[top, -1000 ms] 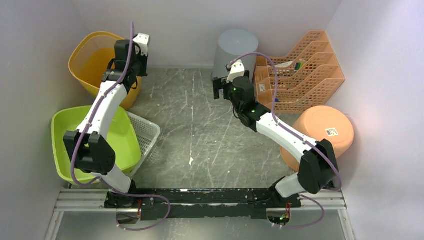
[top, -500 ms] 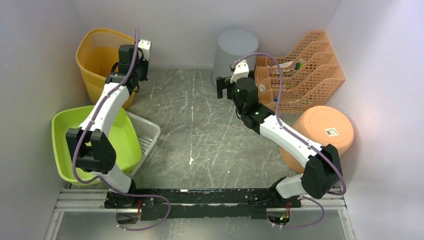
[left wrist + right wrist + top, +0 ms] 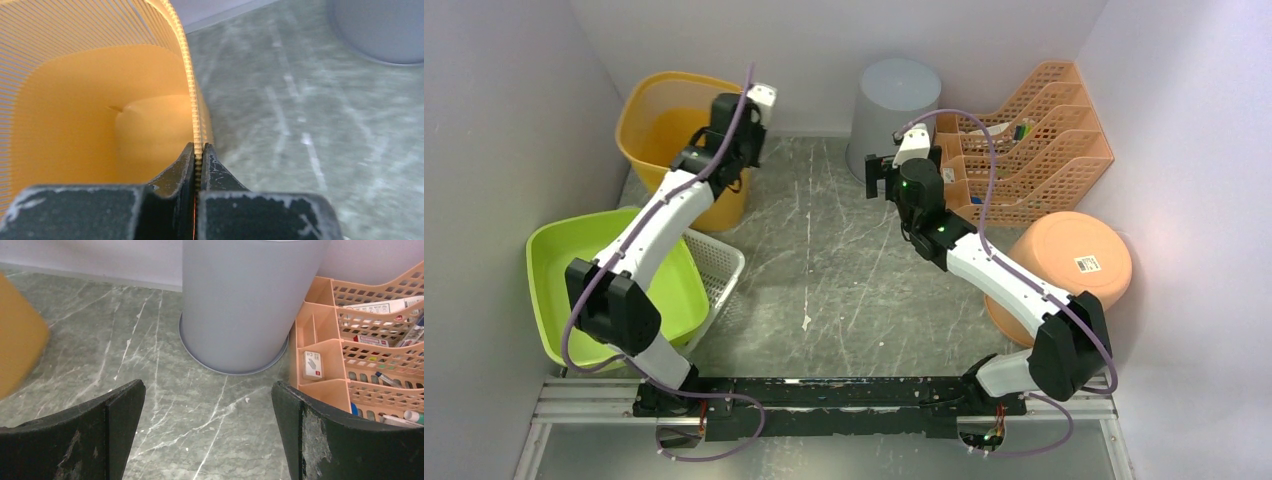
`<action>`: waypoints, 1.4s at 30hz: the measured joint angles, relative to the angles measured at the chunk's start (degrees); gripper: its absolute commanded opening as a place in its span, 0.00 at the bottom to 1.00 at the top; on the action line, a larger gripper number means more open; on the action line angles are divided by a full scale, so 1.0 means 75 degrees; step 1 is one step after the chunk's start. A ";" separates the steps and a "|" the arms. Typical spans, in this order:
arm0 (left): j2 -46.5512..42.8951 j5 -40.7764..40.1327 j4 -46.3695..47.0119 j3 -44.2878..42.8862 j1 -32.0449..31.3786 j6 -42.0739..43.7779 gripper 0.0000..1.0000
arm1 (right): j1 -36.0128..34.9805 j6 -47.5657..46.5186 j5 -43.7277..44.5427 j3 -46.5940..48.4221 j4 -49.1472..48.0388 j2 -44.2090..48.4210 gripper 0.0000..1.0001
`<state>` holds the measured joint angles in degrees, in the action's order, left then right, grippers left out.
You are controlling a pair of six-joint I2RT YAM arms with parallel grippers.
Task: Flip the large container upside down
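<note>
The large container (image 3: pixel 669 115) is a yellow-orange slatted basket at the back left, mouth up and leaning a little. My left gripper (image 3: pixel 742 140) is shut on its right rim. In the left wrist view the ribbed rim (image 3: pixel 190 85) runs straight down into the left gripper (image 3: pixel 198 150), one finger inside the basket (image 3: pixel 95 105) and one outside. My right gripper (image 3: pixel 882 178) hovers open over the floor in front of the grey bin. The right gripper (image 3: pixel 207 400) holds nothing, and a blurred edge of the container (image 3: pixel 17 335) shows at the left of its view.
An upside-down grey bin (image 3: pixel 896 95) stands at the back centre. A peach file organiser (image 3: pixel 1024 140) sits to its right, an overturned peach bowl (image 3: pixel 1069 265) at the right. A green tub (image 3: pixel 564 250) and a white mesh basket (image 3: pixel 719 262) lie at the left.
My left gripper has closed tight on the basket's rim and pulled the basket to the right, away from the left wall. The right arm has shifted slightly toward the grey bin.
</note>
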<state>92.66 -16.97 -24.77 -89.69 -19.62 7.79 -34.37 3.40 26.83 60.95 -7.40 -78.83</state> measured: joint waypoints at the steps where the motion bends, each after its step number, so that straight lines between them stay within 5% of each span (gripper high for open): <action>1: -0.0029 -0.0064 -0.0108 -0.0087 -0.0376 -0.0099 0.07 | 0.0015 0.0020 0.0015 -0.0003 -0.0003 0.0006 1.00; 7: -0.0519 0.0105 -0.0157 -0.0096 -0.2250 -0.0833 0.07 | 0.0093 0.0114 0.0175 -0.0041 0.0020 0.0044 1.00; 13: -0.1122 0.0099 0.0061 0.0332 -0.3241 -0.1533 0.07 | 0.0353 0.0128 0.0207 -0.0041 0.0169 0.0420 1.00; 30: -0.1510 0.0525 0.1507 0.1571 -0.4278 -0.2713 0.07 | 0.1964 0.0326 0.0111 0.0280 0.0621 0.0892 1.00; 42: -0.2396 0.2046 0.3503 0.2393 -0.4503 -0.4523 0.07 | 0.2900 0.0956 -0.0478 0.0291 0.0755 0.0921 1.00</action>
<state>74.70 -1.63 1.50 -71.75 -53.39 -26.13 -12.62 10.57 23.24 63.13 -1.74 -71.92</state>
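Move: My left hand already pinches the near right rim of the large yellow container, whose middle lies about 14 cm to its left, 5 ahead and 13 below. It takes the container to the open middle of the table, some 25 cm to the right, 8 back and 28 down. The grey bin stands 30 cm right and 11 ahead, the green tray 29 left and 20 back. From my open right hand the container is roughly 46 cm left and 10 ahead. I keep the rim pinched and swing my left hand about 26 cm right and 21 cm back, quickly at first, then slower, passing in front of the grey bin. I lift about 10 cm, mostly late, while the wrist turns clockwise and rolls left side down by nearly 50 degrees. Meanwhile my open right hand clears off some 15 cm right and slightly up. ##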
